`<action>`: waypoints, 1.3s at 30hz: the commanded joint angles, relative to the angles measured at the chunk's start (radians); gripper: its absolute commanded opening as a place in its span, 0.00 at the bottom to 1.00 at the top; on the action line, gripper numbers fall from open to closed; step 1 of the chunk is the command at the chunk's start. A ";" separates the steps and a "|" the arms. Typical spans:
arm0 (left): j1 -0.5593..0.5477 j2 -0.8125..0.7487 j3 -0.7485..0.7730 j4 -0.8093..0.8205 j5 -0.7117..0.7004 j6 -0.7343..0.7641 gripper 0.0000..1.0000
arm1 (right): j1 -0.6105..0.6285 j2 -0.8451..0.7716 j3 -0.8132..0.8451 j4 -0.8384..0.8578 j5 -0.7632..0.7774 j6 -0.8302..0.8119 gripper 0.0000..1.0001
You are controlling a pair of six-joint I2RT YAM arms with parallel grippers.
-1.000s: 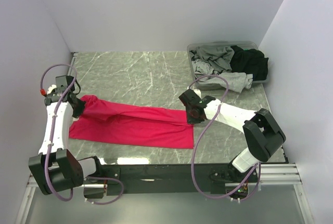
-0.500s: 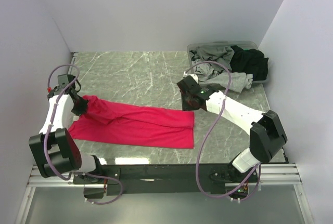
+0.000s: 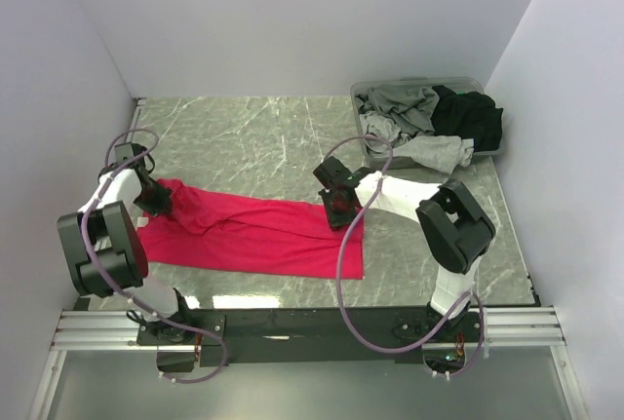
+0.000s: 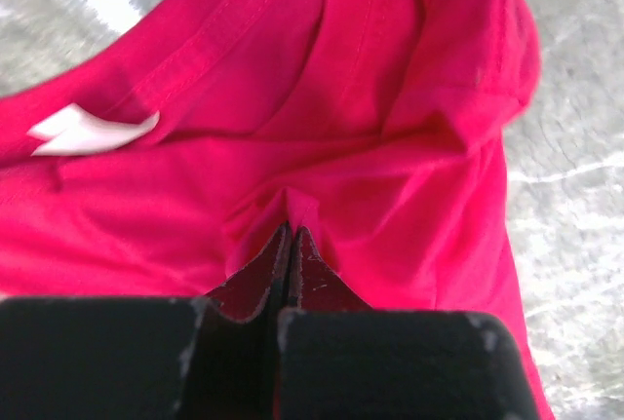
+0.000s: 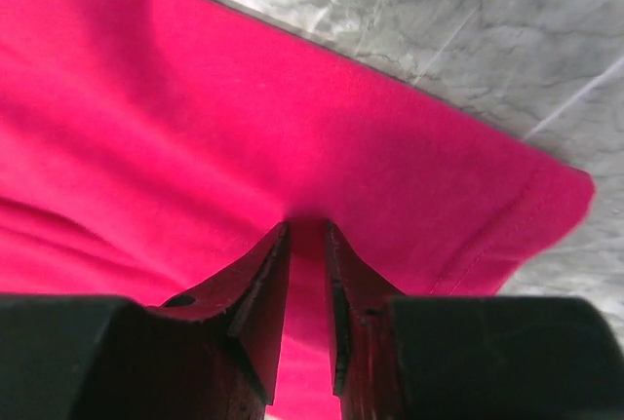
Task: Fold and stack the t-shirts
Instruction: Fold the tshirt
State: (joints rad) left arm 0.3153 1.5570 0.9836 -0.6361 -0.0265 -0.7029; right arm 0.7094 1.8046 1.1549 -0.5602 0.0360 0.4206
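A pinkish-red t-shirt (image 3: 253,235) lies in a long folded strip across the table's front half. My left gripper (image 3: 156,202) is at its left, collar end, shut on a pinch of the red cloth (image 4: 390,98) beside the white neck label (image 4: 93,131). My right gripper (image 3: 338,213) bears down on the shirt's right part, just inside the hem (image 5: 507,235). Its jaws stand a narrow gap apart, tips on the red cloth (image 5: 244,118), which shows between them. Grey t-shirts (image 3: 400,103) and a black one (image 3: 473,113) lie heaped at the back right.
A grey plastic tub (image 3: 478,81) at the back right holds the heap, and one grey shirt (image 3: 434,152) spills over its front edge. Bare marble tabletop (image 3: 244,137) lies behind the red shirt. White walls close in the left, back and right.
My right gripper let go of the shirt's right edge, opened, moved a little left onto the cloth, and its jaws have narrowed again. My left arm drew in, still gripping the collar end.
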 commanded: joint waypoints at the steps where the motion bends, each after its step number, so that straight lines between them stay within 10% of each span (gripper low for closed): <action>1: -0.001 0.031 -0.003 0.082 0.040 0.031 0.01 | 0.002 0.013 -0.001 0.013 0.001 -0.006 0.28; 25: -0.222 0.173 0.211 0.032 0.092 -0.004 0.00 | -0.226 -0.024 -0.055 -0.092 0.209 0.050 0.27; 39: -0.219 0.100 0.132 0.021 0.114 0.014 0.01 | 0.030 0.040 0.416 -0.117 0.081 -0.092 0.28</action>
State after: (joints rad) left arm 0.0929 1.6997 1.1290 -0.6178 0.0685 -0.6987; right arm 0.6769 1.7966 1.4792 -0.7074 0.1867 0.3676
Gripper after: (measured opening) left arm 0.013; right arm 0.284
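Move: The left hand already pinches the collar end of the folded t-shirt, whose middle lies about 22 cm to its right, 5 cm back and 4 cm lower; the white tag is some 6 cm left and 3 cm back. From the right hand, down on the cloth near the other end, the t-shirt's middle is roughly 23 cm left and 1 cm back, while the clothes bin stands about 22 cm right and 27 cm forward. Both hands shift the t-shirt together: the left keeps its closed pinch and carries its end right and forward, some 8 cm and 7 cm at the most, sinking about 3 cm first and turning 15 degrees clockwise, then eases back and up a little, while the right, fingers steadily part open, presses the cloth on the table and drags it right by about 9 cm and forward by 4. The right hand then comes free, rising some 10 cm as it swings back left and farther forward, its fingers tilting outward. ##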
